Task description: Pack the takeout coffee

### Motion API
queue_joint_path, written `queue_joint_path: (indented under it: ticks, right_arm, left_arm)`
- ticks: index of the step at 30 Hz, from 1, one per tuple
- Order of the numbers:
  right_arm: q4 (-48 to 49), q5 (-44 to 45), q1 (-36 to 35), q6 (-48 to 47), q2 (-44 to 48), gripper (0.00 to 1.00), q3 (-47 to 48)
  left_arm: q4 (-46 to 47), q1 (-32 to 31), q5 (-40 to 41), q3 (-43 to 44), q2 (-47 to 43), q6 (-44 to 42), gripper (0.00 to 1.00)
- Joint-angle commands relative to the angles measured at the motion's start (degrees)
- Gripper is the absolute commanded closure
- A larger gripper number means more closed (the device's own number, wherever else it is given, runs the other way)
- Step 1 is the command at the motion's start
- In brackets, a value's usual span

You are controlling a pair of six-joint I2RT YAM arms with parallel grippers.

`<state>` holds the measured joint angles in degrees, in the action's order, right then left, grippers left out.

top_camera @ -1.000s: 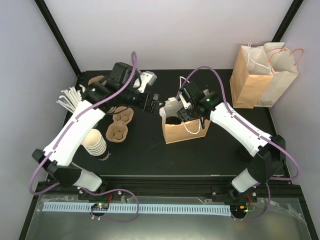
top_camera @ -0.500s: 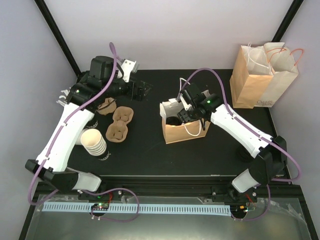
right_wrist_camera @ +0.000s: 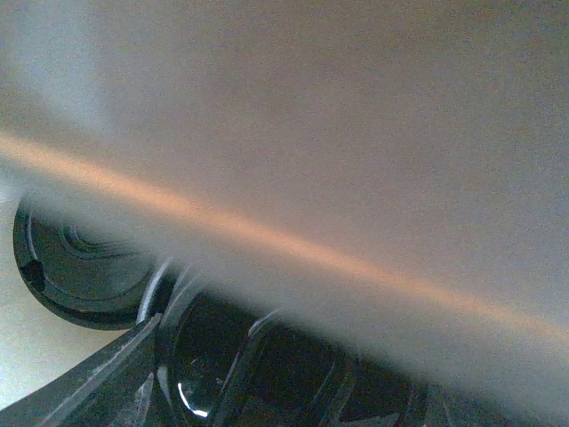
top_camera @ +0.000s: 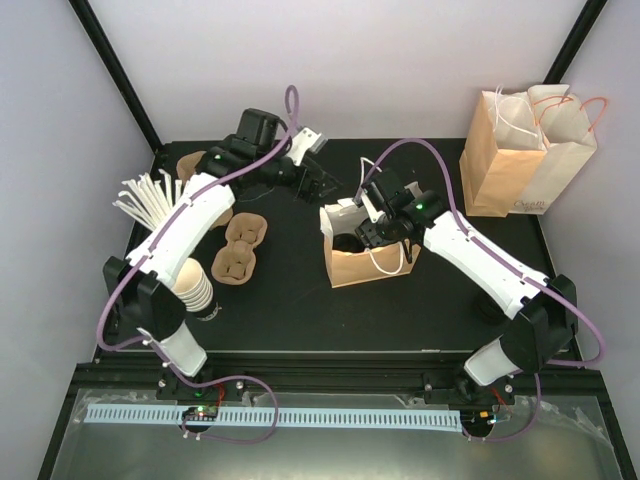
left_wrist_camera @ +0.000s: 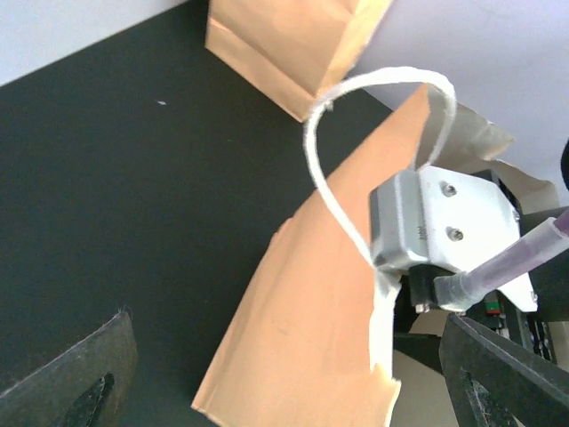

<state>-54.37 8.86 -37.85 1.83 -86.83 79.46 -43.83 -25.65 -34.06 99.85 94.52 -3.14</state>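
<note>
A small brown paper bag [top_camera: 368, 262] stands open mid-table. My right gripper [top_camera: 380, 232] reaches down into it from the right. In the right wrist view a takeout coffee's glossy black lid [right_wrist_camera: 267, 365] fills the space between my right gripper's [right_wrist_camera: 284, 387] fingers, with one dark finger [right_wrist_camera: 98, 387] against its rim. A second black lid [right_wrist_camera: 80, 267] sits beside it and shows as a dark disc [top_camera: 347, 243] from above. The blurred bag wall [right_wrist_camera: 311, 133] hides the rest. My left gripper [top_camera: 322, 190] hovers open just behind the bag's left edge. Its fingers [left_wrist_camera: 67, 378] spread wide before the bag's side [left_wrist_camera: 311, 311] and white handle [left_wrist_camera: 356, 98].
Two larger paper bags [top_camera: 525, 150] stand at the back right. Brown pulp cup carriers [top_camera: 240, 245] lie left of centre, with more [top_camera: 192, 160] at the back left. A stack of lidless cups [top_camera: 190, 285] and a fan of white sticks [top_camera: 145, 195] occupy the left side.
The left arm swung away to the back left, then came back right toward the bag, its gripper open throughout. The right arm and the bag have not moved.
</note>
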Motion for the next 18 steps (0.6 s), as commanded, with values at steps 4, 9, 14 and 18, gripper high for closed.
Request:
queue_joint_path:
  ticks: [4,9,14,18]
  right_arm:
    - [1.0,-1.1,0.3,1.3,2.1,0.86,-1.2]
    - [0.9,-1.0,0.3,2.0,2.4,0.86,-1.2]
    - [0.7,-1.1,0.3,2.0,2.4,0.87,-1.0]
    - [0.6,-0.3,0.3,2.2,2.7,0.87,-1.1]
  left_arm:
    - [4.0,-2.3,-11.7,2.1,3.5,-3.2,0.08]
    - [4.5,-3.1,-14.4,-0.2,4.7,-3.2,0.27]
    - [3.9,-3.9,-14.8,-1.5,5.7,-4.0,0.39]
    - [2.9,-4.2,-14.3,-1.9,5.9,-4.7,0.4]
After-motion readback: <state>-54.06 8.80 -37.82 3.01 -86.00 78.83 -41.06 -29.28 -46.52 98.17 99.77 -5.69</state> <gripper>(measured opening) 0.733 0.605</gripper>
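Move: The bag's far rim, near its left corner, lies about 8 cm to the right of the left hand, 4 cm back and some 6 cm below; the far handle stands 7 cm to the right, level with the hand, about 4 cm lower. The cup clasped in the right hand is some 9 cm right of the left hand, 10 cm back and 15 cm down. From the right hand that rim is about 6 cm ahead, 5 cm left and 7 cm up; another lidded cup stands 8 cm left, level with it, 10 cm lower. Towards the bag's far rim and its white handle comes the left hand, going about 5 cm right, with some 3 cm back and 3 cm down, and turning about 15 degrees clockwise. Its wide-open fingers close partway, coming to either side of the rim without gripping it. Inside the bag the right hand stays put, still clasping the black-lidded cup. ##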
